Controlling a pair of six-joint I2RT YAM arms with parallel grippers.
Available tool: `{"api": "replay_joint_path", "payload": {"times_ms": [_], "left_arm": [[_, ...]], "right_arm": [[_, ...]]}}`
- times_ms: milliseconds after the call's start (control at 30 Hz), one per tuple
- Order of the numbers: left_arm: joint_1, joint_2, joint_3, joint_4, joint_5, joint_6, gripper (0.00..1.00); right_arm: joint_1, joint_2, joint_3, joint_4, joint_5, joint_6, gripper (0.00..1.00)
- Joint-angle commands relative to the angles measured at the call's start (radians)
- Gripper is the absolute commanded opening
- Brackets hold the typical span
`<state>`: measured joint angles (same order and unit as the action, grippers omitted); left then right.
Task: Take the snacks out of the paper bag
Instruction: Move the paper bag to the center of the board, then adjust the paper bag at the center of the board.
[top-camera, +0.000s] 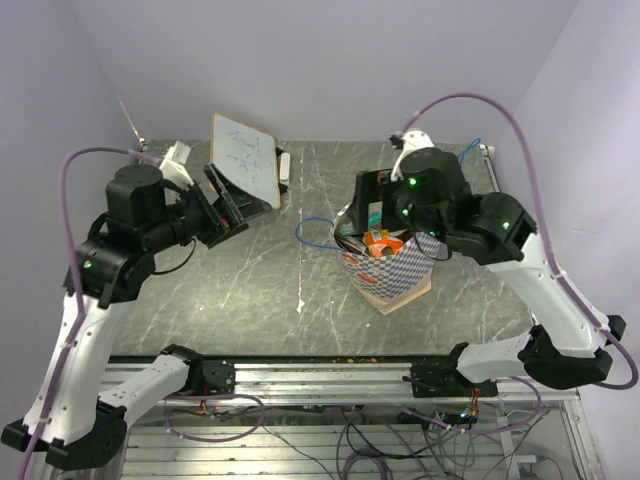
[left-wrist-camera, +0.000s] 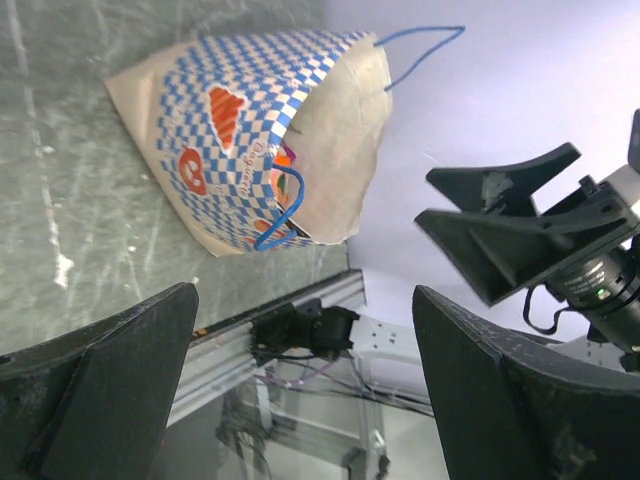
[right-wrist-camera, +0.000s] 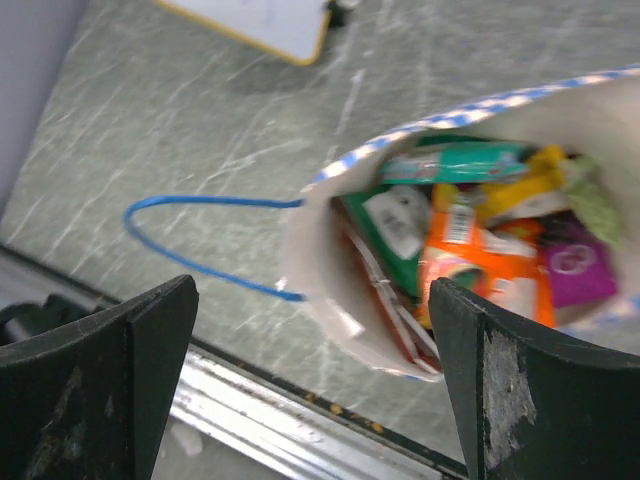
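Observation:
The blue-and-white checkered paper bag (top-camera: 395, 272) stands upright right of the table's middle, mouth up. Inside lie several snacks (top-camera: 381, 243): in the right wrist view a green packet (right-wrist-camera: 398, 228), an orange one (right-wrist-camera: 482, 268), a purple one (right-wrist-camera: 574, 264), a teal one (right-wrist-camera: 460, 161) and a yellow one (right-wrist-camera: 532, 186) show within the bag's cream wall (right-wrist-camera: 312, 262). My right gripper (top-camera: 374, 207) hovers just above the bag's mouth, open and empty (right-wrist-camera: 312, 392). My left gripper (top-camera: 226, 206) is off to the left, open and empty (left-wrist-camera: 302, 392), facing the bag (left-wrist-camera: 232, 140).
A white board with scribbles (top-camera: 246, 160) leans at the back left, near the left gripper. The bag's blue cord handle (top-camera: 312, 232) sticks out to its left over the table. The metal rail (top-camera: 340, 372) runs along the near edge.

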<state>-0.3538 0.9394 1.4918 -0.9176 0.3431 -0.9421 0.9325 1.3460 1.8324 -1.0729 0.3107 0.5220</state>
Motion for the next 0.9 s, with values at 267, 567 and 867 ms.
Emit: {"api": "replay_joint_path", "payload": {"times_ms": [267,567,867], "left_arm": [[-0.061,0.104,-0.235,0.373,0.215,-0.1,1.0],[-0.264,0.241,-0.227,0.405,0.118,-0.083,0.94],[-0.269,0.319,-0.154,0.345,0.125,-0.005,0.72]], "right_arm": [[-0.533,0.031,0.06,-0.012,-0.067,-0.188,1.0],[-1.031,0.079,-0.079,0.194,-0.456,-0.215,0.9],[-1.088,0.059,-0.288,0.538,-0.774,-0.187,0.7]]}}
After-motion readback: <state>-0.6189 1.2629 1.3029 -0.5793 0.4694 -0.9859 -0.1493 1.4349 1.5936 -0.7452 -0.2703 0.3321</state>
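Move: The left hand, open and empty, has the bag's left blue handle about 14 cm to its right, 4 cm ahead and 11 cm below; the snacks lie some 31 cm right, 7 cm ahead and 19 cm below. The right hand, open over the bag's left part, has the right handle roughly 19 cm ahead, 25 cm right and 8 cm down. From it the snacks lie 6 cm right, 3 cm ahead, 17 cm down, and the left handle 11 cm left, 1 cm back, 8 cm down. Rightward and forward, the right hand sweeps across the bag opening to the right handle, about 27 cm right before easing a little back left, sinking slightly and swinging clockwise. The left hand goes right and down some 16 cm to the left handle, turning about 20 degrees clockwise. Late on, both wide-open grippers start closing around the loops, no grip visible yet. ##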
